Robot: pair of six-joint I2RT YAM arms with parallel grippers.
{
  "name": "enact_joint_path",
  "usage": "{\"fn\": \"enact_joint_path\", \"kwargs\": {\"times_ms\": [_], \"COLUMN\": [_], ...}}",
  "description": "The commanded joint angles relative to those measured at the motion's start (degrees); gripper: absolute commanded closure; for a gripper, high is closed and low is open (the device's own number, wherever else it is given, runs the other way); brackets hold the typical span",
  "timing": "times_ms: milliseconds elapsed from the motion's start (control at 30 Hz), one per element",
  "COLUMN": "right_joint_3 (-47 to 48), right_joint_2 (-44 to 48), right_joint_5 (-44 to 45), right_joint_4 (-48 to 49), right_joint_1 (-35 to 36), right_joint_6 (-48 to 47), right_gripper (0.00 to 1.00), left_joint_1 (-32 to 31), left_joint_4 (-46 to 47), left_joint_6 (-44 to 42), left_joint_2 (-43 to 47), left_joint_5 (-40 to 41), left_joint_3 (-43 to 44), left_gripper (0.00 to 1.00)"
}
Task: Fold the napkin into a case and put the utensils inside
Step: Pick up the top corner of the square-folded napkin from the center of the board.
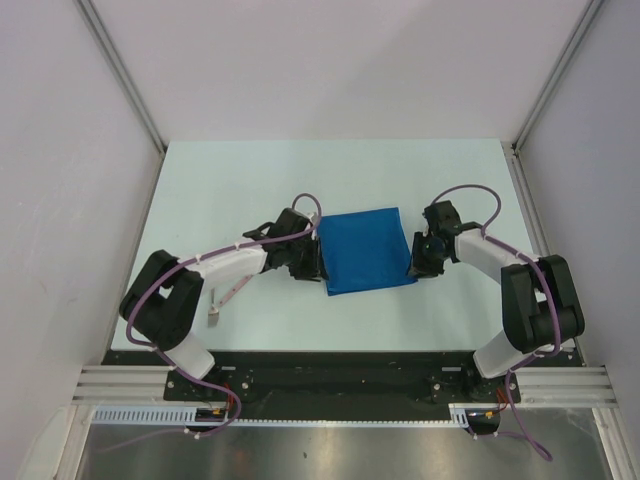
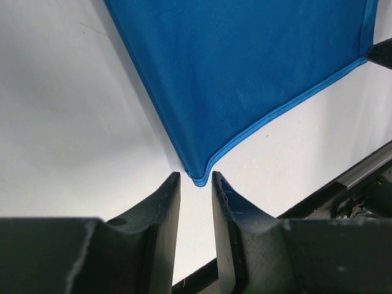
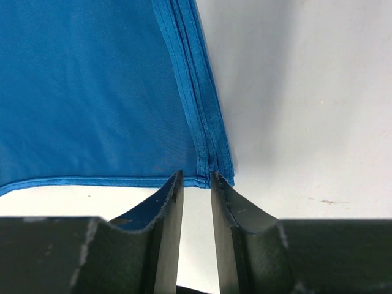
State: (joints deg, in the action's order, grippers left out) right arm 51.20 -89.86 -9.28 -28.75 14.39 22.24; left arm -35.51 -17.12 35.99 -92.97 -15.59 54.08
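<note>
The royal-blue napkin [image 1: 368,250] lies folded into a flat rectangle mid-table, with stacked hems along its right edge [image 3: 205,122]. My left gripper [image 1: 318,264] is at its near left corner. In the left wrist view the jaws [image 2: 196,175] stand narrowly open, with the corner tip [image 2: 199,177] just at the fingertips and not pinched. My right gripper [image 1: 416,262] is at the near right corner, where its jaws [image 3: 196,174] are slightly open over the hem. A silver utensil [image 1: 226,298] lies beside the left arm.
White table with grey side walls and metal posts [image 1: 125,80] at left and right. A black base rail [image 1: 330,375] runs along the near edge, seen also in the left wrist view [image 2: 361,177]. The left arm's links [image 1: 170,305] partly overhang the utensil.
</note>
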Motion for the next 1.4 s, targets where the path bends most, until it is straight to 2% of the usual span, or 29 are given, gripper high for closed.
{"fn": "enact_joint_path", "kwargs": {"times_ms": [0,267,367,567,700,900,1267,1333,1367], "right_joint_3": [-0.93,-1.54,-1.37,0.74,2.59,3.47,4.96,4.88,4.79], "right_joint_2": [0.31,-0.84,-1.45,0.74,1.97,2.15,2.41,2.50,2.68], "right_joint_5": [-0.04,-0.04,-0.30,1.19,1.72,1.81,1.81,1.81,1.81], "right_joint_4": [1.07,2.47,2.65,0.46,-1.83,-2.80,-3.94,-3.94,-4.12], "right_joint_1": [0.55,0.64,0.72,1.34,1.52,1.60,1.60,1.52,1.52], "right_joint_6": [-0.18,0.08,0.09,0.35,0.17,-0.09,-0.79,-0.79,-0.79], "right_gripper": [0.73,0.75,0.79,0.95,0.98,0.98,1.00,0.97,0.90], "left_joint_1": [-0.18,-0.26,-0.18,-0.18,-0.18,-0.26,-0.35,-0.27,-0.26], "left_joint_4": [1.83,1.22,1.30,1.57,1.57,2.89,1.22,1.39,1.65], "left_joint_6": [0.40,-0.04,-0.04,-0.04,-0.30,0.48,1.19,1.10,1.28], "left_joint_2": [0.24,0.60,0.07,-0.55,-1.16,-2.57,1.48,-0.01,-0.45], "left_joint_5": [-0.67,-0.14,-0.40,-0.31,-0.23,-1.89,-0.58,-1.01,-1.45], "left_joint_3": [-0.38,-0.12,0.23,1.02,1.55,1.55,4.01,4.45,4.71], "left_gripper": [0.68,0.68,0.68,0.68,0.69,0.70,0.71,0.71,0.71]}}
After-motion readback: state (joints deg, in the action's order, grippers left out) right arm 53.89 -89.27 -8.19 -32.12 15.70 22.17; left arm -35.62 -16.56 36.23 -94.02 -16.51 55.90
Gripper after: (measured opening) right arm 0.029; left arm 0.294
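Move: The napkin's near-right corner lies right at the right hand's part-open fingertips, about 1 cm below, with its far-right corner 17 cm ahead and 5 cm to the left. The near-left corner is some 3 cm below the left hand, 1 cm back and 1 cm to the right; from that hand the far-left corner is 16 cm ahead and 1 cm left, and the near-right corner about 1 cm ahead and 19 cm right. The top layer at the napkin's near-right corner is pinched by the right fingers, which sink about 1 cm onto it, shut, and draw it up some 2 cm, then hold there. Over the near-left corner the left hand, fingers still part open, dips just over 1 cm, then climbs about 2 cm, edging forward and right, without taking hold. ##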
